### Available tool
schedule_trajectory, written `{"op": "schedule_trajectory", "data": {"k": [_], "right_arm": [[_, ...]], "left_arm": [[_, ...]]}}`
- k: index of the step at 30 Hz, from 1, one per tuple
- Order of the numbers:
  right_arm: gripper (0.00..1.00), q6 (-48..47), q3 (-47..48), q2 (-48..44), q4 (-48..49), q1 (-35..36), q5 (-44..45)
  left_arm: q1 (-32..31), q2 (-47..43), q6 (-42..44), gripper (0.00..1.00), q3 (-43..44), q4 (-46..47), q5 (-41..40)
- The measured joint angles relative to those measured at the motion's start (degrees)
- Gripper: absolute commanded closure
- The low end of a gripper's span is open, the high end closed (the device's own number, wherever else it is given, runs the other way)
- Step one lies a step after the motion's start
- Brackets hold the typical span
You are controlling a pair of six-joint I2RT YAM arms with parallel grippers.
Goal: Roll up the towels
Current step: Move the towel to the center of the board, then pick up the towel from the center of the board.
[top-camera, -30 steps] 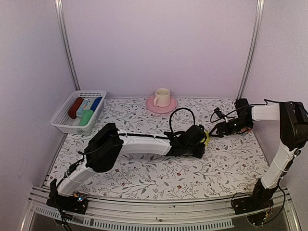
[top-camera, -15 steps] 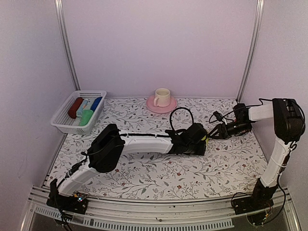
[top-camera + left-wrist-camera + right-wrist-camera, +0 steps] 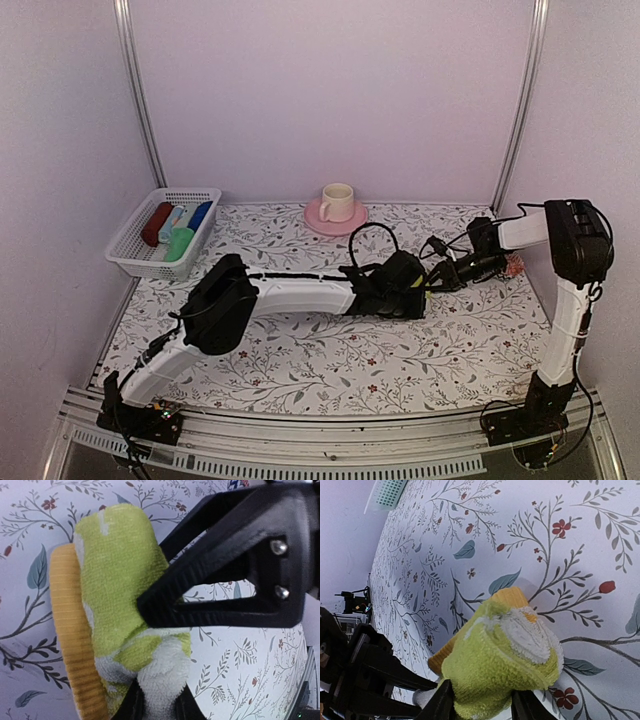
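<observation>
A pale yellow-green towel (image 3: 505, 655) with an orange hem is rolled into a short cylinder just above the flowered table. My left gripper (image 3: 157, 705) is shut on the white fluffy tail at one end of the roll (image 3: 115, 575). My right gripper (image 3: 482, 705) is closing on the roll from the other side, its fingers (image 3: 225, 570) not yet pressed against both flanks. In the top view both grippers meet right of centre, left (image 3: 418, 290) and right (image 3: 440, 277), with only a yellow sliver of towel (image 3: 429, 284) showing. A plain green roll (image 3: 180, 243) lies in the white basket (image 3: 128, 252).
The basket at back left also holds dark red (image 3: 156, 224), pale blue (image 3: 172, 217) and deep blue (image 3: 201, 214) rolls. A cream cup (image 3: 337, 202) on a pink saucer (image 3: 319, 222) stands at the back centre. The left arm stretches low across the middle of the table.
My right gripper has moved left to the left gripper and is closing its fingers around the roll. The left gripper kept its hold and shifted slightly back.
</observation>
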Motion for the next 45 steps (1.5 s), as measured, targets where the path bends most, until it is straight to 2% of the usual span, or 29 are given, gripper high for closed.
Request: {"op": "schedule_trajectory", "data": {"k": [2, 5, 14, 26, 39, 44, 45], "right_arm": [[0.72, 0.42, 0.48, 0.87, 0.00, 0.07, 0.72], [0.73, 0.70, 0.59, 1.57, -0.04, 0.20, 0.92], [0.76, 0.79, 1.66, 1.62, 0.76, 2.86, 3.74], [0.77, 0.94, 1.68, 1.62, 0.87, 4.72, 5.11], [0.78, 0.94, 1.68, 1.62, 0.57, 5.35, 5.64], [0.78, 0.94, 1.68, 1.62, 0.42, 5.33, 6.14], [0.78, 0.94, 1.68, 1.62, 0.42, 5.33, 6.19]], "left_arm": [[0.11, -0.13, 0.00, 0.85, -0.52, 0.66, 0.22], [0.24, -0.74, 0.00, 0.81, -2.29, 2.58, 0.52], [1.05, -3.58, 0.15, 0.58, -8.37, 7.78, 3.17], [3.34, -10.51, 1.73, 0.45, -18.78, 8.33, 5.14], [4.52, -18.34, 2.49, 0.40, -31.74, 13.44, 6.21], [4.57, -18.47, 4.52, 0.29, -32.37, 15.17, 6.14], [4.59, -18.49, 4.72, 0.24, -32.41, 15.30, 6.05]]}}
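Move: The left hand already pinches the loose near end of the towel, whose middle is about 4 cm ahead and 2 cm right of it. From the right hand the towel's middle is some 2 cm left, 2 cm back and 1 cm lower. The pink plate with the mug lies about 20 cm ahead and 20 cm left of the right hand; the red-white dish is roughly 6 cm ahead and 15 cm right of it. Right fingers close on the towel and draw slightly left; left hand opens, withdrawing about 8 cm left. ##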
